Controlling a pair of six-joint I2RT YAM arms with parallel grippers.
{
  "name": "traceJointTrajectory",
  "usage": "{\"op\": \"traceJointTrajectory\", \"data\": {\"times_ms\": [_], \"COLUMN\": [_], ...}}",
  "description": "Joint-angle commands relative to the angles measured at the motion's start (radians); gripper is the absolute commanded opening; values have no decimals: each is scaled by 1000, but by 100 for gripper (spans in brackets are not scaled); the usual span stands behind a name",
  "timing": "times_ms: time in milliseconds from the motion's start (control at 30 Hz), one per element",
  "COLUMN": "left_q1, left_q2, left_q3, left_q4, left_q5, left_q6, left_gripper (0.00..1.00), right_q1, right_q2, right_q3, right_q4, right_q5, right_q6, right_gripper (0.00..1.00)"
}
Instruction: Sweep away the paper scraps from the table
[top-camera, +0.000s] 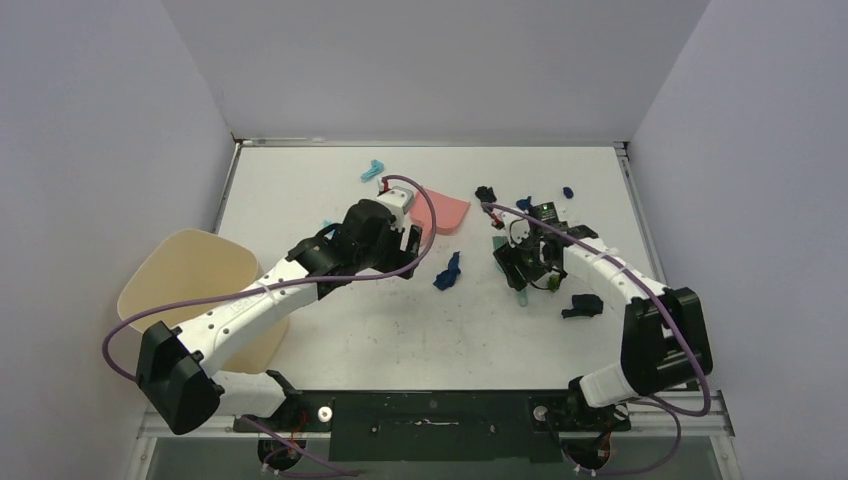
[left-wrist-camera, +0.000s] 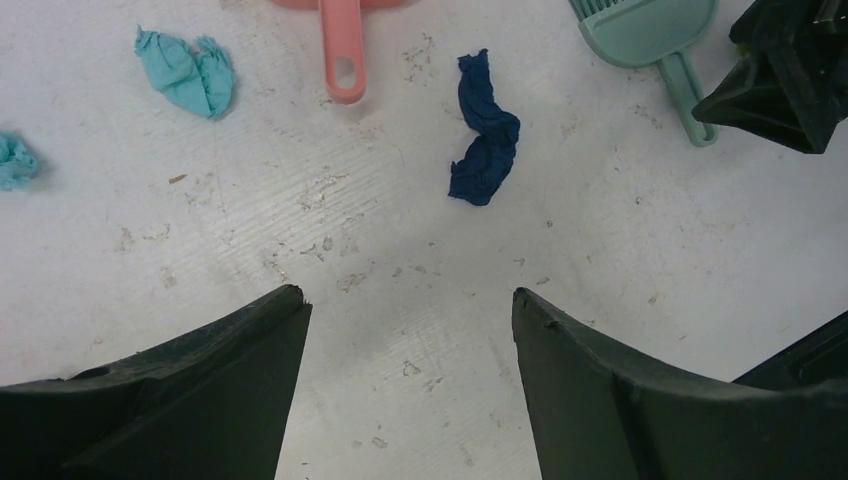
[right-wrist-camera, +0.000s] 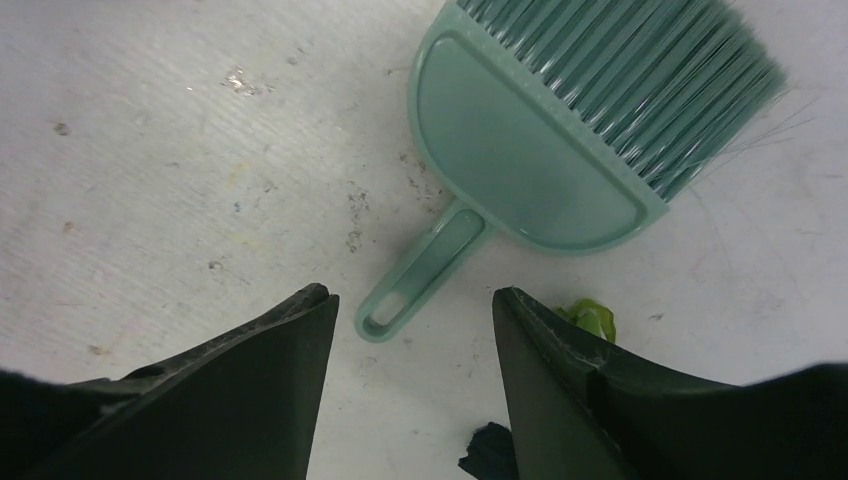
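Observation:
Paper scraps lie on the white table (top-camera: 330, 330): a dark blue wad (top-camera: 447, 272) in the middle, a teal one (top-camera: 372, 170) at the back, black ones (top-camera: 485, 193) (top-camera: 582, 305) on the right. My left gripper (top-camera: 413, 245) is open and empty beside the pink dustpan (top-camera: 447, 212). In its wrist view, the left gripper (left-wrist-camera: 408, 295) faces the dark blue wad (left-wrist-camera: 483, 130), teal wads (left-wrist-camera: 185, 72) and the dustpan handle (left-wrist-camera: 342, 50). My right gripper (right-wrist-camera: 410, 295) is open, its jaws either side of the tip of the teal brush's handle (right-wrist-camera: 420, 270). A green scrap (right-wrist-camera: 592, 318) and a black scrap (right-wrist-camera: 490, 455) lie by its right finger.
A beige bin (top-camera: 190, 275) stands off the table's left edge. The teal brush head (right-wrist-camera: 560, 120) lies flat, bristles away from my right gripper. More dark blue scraps (top-camera: 567, 190) lie at the back right. The right gripper (left-wrist-camera: 790, 70) shows in the left wrist view.

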Motion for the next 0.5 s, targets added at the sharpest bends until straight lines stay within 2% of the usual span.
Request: {"op": "traceJointTrajectory", "data": {"times_ms": [0,267,467], "left_q1": [-5,-6,-6], "left_q2": [-39,-50,-44], "left_q3": [11,-8,-6], "left_q4": [-21,-21,-22], "left_q5": [-56,-72,-66], "left_q6": [12,6,-1], "left_gripper": [73,73,73], "right_q1": [22,36,35], "right_q2": [74,132,168], "right_q3": [-8,-16,-6], "right_q4": [20,18,15], "right_q5": [112,161,161], "right_q6": [35,53,50], "right_gripper": [60,60,52]}}
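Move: The green brush's handle lies under the right hand, about 6 cm below, 1 cm back and 2 cm to its right, with the brush head forward of it. At that same table height, the green scrap lies some 6 cm right of the handle and 1 cm farther out. The dark blue strip lies about 14 cm left of the handle and 4 cm farther out. From the left hand, the handle is about 21 cm right, level fore and aft, 18 cm below. The brush handle is what the right hand sinks to: it goes down about 5 cm, easing a little back and to the right, quick at first and then slowing to a creep. The wrist tips by some 10 degrees so the fingers point more steeply down. They stay about half open, one on either side of the handle near its looped end; contact can't be made out. ##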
